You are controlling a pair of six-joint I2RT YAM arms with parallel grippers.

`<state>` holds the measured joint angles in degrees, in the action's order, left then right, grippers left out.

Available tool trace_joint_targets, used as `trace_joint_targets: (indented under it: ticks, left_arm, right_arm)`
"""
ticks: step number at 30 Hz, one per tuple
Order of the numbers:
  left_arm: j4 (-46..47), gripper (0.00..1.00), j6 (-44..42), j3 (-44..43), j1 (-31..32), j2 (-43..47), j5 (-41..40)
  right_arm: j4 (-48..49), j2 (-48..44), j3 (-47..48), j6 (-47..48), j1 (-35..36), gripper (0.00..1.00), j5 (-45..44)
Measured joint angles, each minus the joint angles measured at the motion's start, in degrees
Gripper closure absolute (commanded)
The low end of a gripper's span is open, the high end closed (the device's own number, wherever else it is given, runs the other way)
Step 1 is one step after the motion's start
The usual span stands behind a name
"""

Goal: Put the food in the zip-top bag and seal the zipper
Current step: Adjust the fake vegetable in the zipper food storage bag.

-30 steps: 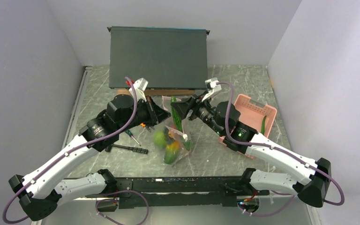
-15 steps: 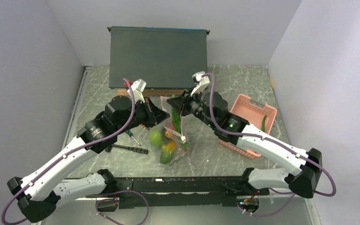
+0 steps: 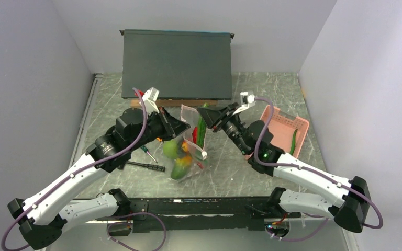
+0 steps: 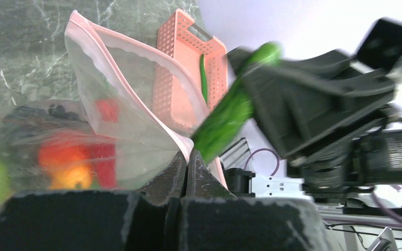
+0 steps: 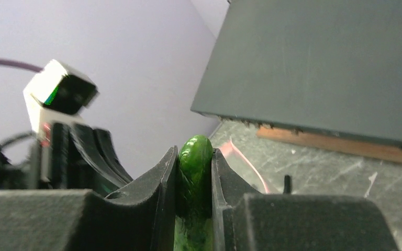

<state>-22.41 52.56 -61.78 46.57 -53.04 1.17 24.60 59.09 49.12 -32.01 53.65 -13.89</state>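
My left gripper (image 3: 184,127) (image 4: 188,157) is shut on the pink zipper (image 4: 136,68) edge of the zip-top bag (image 3: 188,151) (image 4: 120,120) and holds its mouth up. Inside the bag lie a lime-green fruit (image 3: 170,149), an orange-yellow piece (image 4: 65,162) and a red chili (image 4: 106,110). My right gripper (image 3: 203,112) (image 5: 193,154) is shut on the long dark green cucumber (image 5: 193,172) (image 4: 230,112) (image 3: 203,135), right beside the left gripper. The cucumber slants down at the bag's mouth; I cannot tell whether its lower end is inside.
A dark flat box (image 3: 178,63) (image 5: 324,68) fills the back of the table. The pink perforated basket (image 3: 285,123) (image 4: 188,68) at right holds a thin green piece (image 3: 293,138). A green-handled screwdriver (image 3: 147,151) and a black-handled tool (image 3: 146,166) lie left of the bag.
My right gripper has closed on the cucumber and risen slightly. The bag and its contents have swung a little to the left. The left gripper stays shut on the bag.
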Motion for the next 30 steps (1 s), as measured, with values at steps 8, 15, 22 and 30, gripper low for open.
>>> trace_joint_targets:
  ticks: [8,15,22,30]
  left_arm:
    - [3.96,1.0,3.17,2.71,0.0,0.28,0.0]
    - [6.51,1.0,4.79,5.44,-0.11,0.52,0.0]
    - [8.5,1.0,5.35,5.81,-0.26,1.09,0.0]
    - [7.98,1.0,4.94,5.81,-0.33,1.07,-0.11]
  right_arm:
    - [8.81,-0.61,-14.01,-1.9,1.2,1.0,-1.18]
    - [8.76,-4.57,-14.45,-0.92,1.46,0.98,-5.46]
    - [8.94,-4.63,-16.44,-1.22,3.13,0.67,-4.98]
    - [-12.72,-4.57,-6.49,0.52,5.29,0.18,-6.67]
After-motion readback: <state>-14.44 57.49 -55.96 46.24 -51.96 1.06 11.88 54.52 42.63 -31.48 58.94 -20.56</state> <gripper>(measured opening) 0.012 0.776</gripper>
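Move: The right hand grips the cucumber by its upper part, lower end already at the bag mouth. The middle of that mouth lies about 5 cm back, 3 cm left and 7 cm below the hand point. Inside the bag a red chili stands some 6 cm back, 3 cm left and 8 cm down, with a round green fruit about 8 cm back, 13 cm left and 20 cm down. From the left hand, pinching the lip, the mouth's middle is roughly 2 cm right, 1 cm back and 2 cm below. Still gripping the cucumber, the right hand plunges it about 8 cm down into the bag mouth, comes back up some 3 cm while drifting right, then pushes down again by about 4 cm, easing back and left. There its fingers open wide and let go, and it starts to lift. The left hand keeps its pinch on the lip, rolling slightly. ##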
